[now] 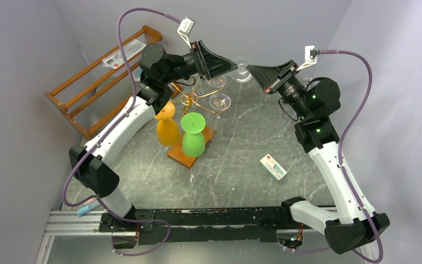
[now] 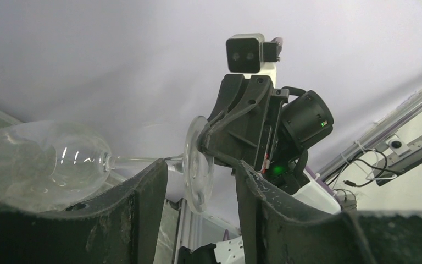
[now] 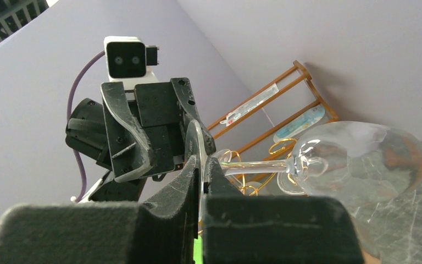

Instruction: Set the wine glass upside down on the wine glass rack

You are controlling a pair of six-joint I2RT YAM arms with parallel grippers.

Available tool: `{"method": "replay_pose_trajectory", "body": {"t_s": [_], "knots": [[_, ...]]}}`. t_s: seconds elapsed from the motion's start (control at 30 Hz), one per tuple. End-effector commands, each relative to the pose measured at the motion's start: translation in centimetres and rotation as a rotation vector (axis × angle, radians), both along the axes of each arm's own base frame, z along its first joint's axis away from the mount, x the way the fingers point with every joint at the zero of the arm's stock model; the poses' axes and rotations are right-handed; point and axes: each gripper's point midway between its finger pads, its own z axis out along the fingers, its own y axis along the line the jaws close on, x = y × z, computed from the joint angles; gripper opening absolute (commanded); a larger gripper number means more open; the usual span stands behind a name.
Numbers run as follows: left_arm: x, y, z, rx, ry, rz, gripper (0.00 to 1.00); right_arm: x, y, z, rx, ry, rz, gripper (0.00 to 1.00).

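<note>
A clear wine glass hangs upside down in the air between my two grippers, behind the rack. My right gripper is shut on the thin rim of its foot, and its stem and bowl reach down. My left gripper is open, a finger on either side of the foot disc with gaps showing; the bowl hangs below. The wine glass rack, gold scroll wire on a wooden base, carries an orange glass, a green glass and clear ones.
A stepped wooden slatted shelf stands at the back left against the wall. A small white box lies on the marble table right of the middle. Purple cables loop above both arms.
</note>
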Motion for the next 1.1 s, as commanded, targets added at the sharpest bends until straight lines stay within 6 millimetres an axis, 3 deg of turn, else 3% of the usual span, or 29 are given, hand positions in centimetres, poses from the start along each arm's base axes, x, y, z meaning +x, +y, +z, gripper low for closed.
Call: {"method": "replay_pose_trajectory", "body": {"t_s": [0.0, 0.2, 0.33, 0.43, 0.57, 0.67, 0.83, 1.07], "knots": [[-0.3, -0.4, 0.5, 0.009, -0.034, -0.002, 0.52, -1.3, -0.1, 3.3, 0.015, -0.125, 0.014, 0.00], [-0.3, -0.9, 0.0, 0.038, -0.039, 0.002, 0.29, -0.8, 0.0, 3.0, 0.009, -0.112, 0.010, 0.00], [-0.4, -0.8, 0.5, 0.042, -0.063, 0.004, 0.07, -0.7, 0.1, 2.8, 0.008, -0.111, 0.017, 0.00], [0.5, -0.5, 1.0, 0.040, -0.076, 0.041, 0.05, -0.5, -0.2, 2.6, 0.017, -0.102, -0.006, 0.08], [2.4, 0.7, 2.0, 0.000, -0.055, 0.066, 0.05, -0.5, -1.0, 2.6, -0.001, -0.104, -0.058, 0.50], [4.5, 2.2, 2.5, -0.030, -0.042, 0.116, 0.05, -0.8, -1.9, 2.9, -0.049, -0.124, -0.119, 0.67], [8.2, 5.1, 2.4, -0.057, 0.022, 0.216, 0.05, -1.5, -3.6, 2.8, -0.107, -0.128, -0.211, 0.74], [14.1, 10.9, 0.2, -0.054, 0.185, 0.456, 0.05, -2.9, -4.3, 1.3, -0.118, -0.118, -0.229, 0.74]]}}
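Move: The wine glass, pinched in the right fingertips, hangs foot uppermost: its foot is about 2 cm to the left hand's right and about 2 cm to the right hand's left, level with both. From the left hand, the rack's gold hub lies some 15 cm left and 13 cm below, neither ahead nor back. The near hung glass has its foot about 4 cm left, 1 cm back and 15 cm lower; the far hung glass's foot is 6 cm left, 9 cm ahead and 15 cm lower. Nearly in place, the half-open left fingers first close on the rim of the wine glass's foot; the right fingers, holding until then, open wide and back off about 5 cm to the right, up and back. The left hand, keeping its pinch, then speeds forward about 12 cm and left about 7 cm, almost level, turning some 20 degrees counter-clockwise and carrying the glass out beyond the rack. ##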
